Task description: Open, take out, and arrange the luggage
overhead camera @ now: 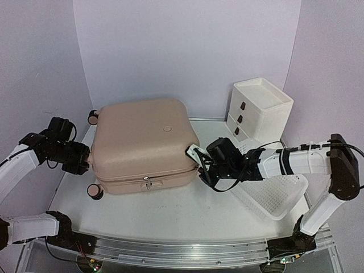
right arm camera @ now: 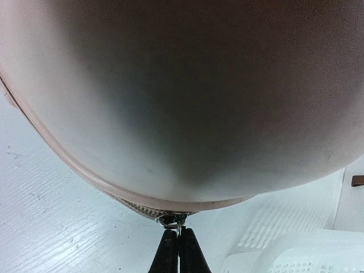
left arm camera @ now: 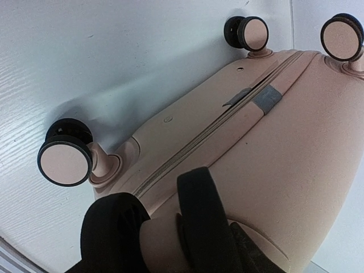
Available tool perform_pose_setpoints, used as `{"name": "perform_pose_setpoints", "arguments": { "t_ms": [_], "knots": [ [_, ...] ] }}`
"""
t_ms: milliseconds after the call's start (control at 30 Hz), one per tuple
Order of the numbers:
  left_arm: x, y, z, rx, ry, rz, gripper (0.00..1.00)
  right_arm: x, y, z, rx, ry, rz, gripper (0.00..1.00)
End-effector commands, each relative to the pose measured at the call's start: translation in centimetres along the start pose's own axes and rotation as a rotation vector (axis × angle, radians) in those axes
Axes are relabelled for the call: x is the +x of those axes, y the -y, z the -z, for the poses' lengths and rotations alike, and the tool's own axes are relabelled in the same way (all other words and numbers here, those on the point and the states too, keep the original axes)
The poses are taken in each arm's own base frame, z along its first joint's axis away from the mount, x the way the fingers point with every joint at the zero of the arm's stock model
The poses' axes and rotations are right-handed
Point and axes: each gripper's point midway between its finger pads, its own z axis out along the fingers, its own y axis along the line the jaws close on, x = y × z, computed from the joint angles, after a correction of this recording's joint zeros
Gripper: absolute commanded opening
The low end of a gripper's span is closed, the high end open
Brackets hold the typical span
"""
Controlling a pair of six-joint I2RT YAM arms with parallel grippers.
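Observation:
The luggage (overhead camera: 142, 136) is a pale-pink hard-shell suitcase lying flat on the white table, its zip partly open along the front. My left gripper (overhead camera: 84, 159) is at its left end, among the caster wheels (left arm camera: 65, 160). In the left wrist view its two black fingers (left arm camera: 199, 210) press on either side of one pink wheel (left arm camera: 159, 244). My right gripper (overhead camera: 200, 166) is at the suitcase's near right corner. In the right wrist view its fingertips (right arm camera: 180, 232) are pinched together on the small metal zipper pull (right arm camera: 180, 220), just under the shell (right arm camera: 182, 85).
A white perforated basket (overhead camera: 273, 196) lies on the table under my right arm, touching the wrist area. Behind it, against the back wall, stands a white drawer unit (overhead camera: 259, 108) with brown handles. A second zip fitting (overhead camera: 149, 183) sits mid-front on the suitcase.

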Motion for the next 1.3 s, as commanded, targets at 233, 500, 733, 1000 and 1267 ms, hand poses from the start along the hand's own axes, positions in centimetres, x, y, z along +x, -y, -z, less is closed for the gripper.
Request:
{"name": "perform_pose_setpoints", "arguments": {
  "t_ms": [233, 500, 733, 1000, 1267],
  "knots": [
    [-5.6, -1.0, -0.5, -0.240, 0.233, -0.454, 0.17, -0.3, 9.4, -1.6, 0.132, 0.011, 0.005, 0.00],
    [-5.8, -0.5, -0.3, -0.227, 0.242, -0.545, 0.14, -3.5, 10.5, -3.2, 0.086, 0.091, 0.137, 0.00],
    [-5.0, 2.4, -0.1, -0.147, 0.206, -0.783, 0.19, -4.7, 7.1, -5.1, -0.127, 0.193, 0.362, 0.00],
    [-3.5, 5.2, 0.3, -0.069, 0.139, -1.104, 0.55, -6.3, 0.1, -2.7, -0.320, 0.323, 0.393, 0.00],
    [-3.8, 6.3, 0.2, -0.106, 0.136, -1.155, 0.96, -8.1, -4.1, -0.2, -0.336, 0.358, 0.323, 0.00]
  ]
}}
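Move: The left hand already grips the suitcase's near upper wheel; the suitcase's middle lies about 7 cm ahead, 23 cm right and 7 cm below it. The lower near wheel is some 10 cm back, 4 cm right and 13 cm below. The right hand still pinches the zipper pull at the near right corner, the suitcase's middle about 11 cm ahead and 22 cm left, roughly level in height. The basket is 23 cm to its right, level fore and aft, 8 cm lower. Left hand pushes the held wheel about 7 cm forward, then opens; right pulls the zipper forward, then back. ##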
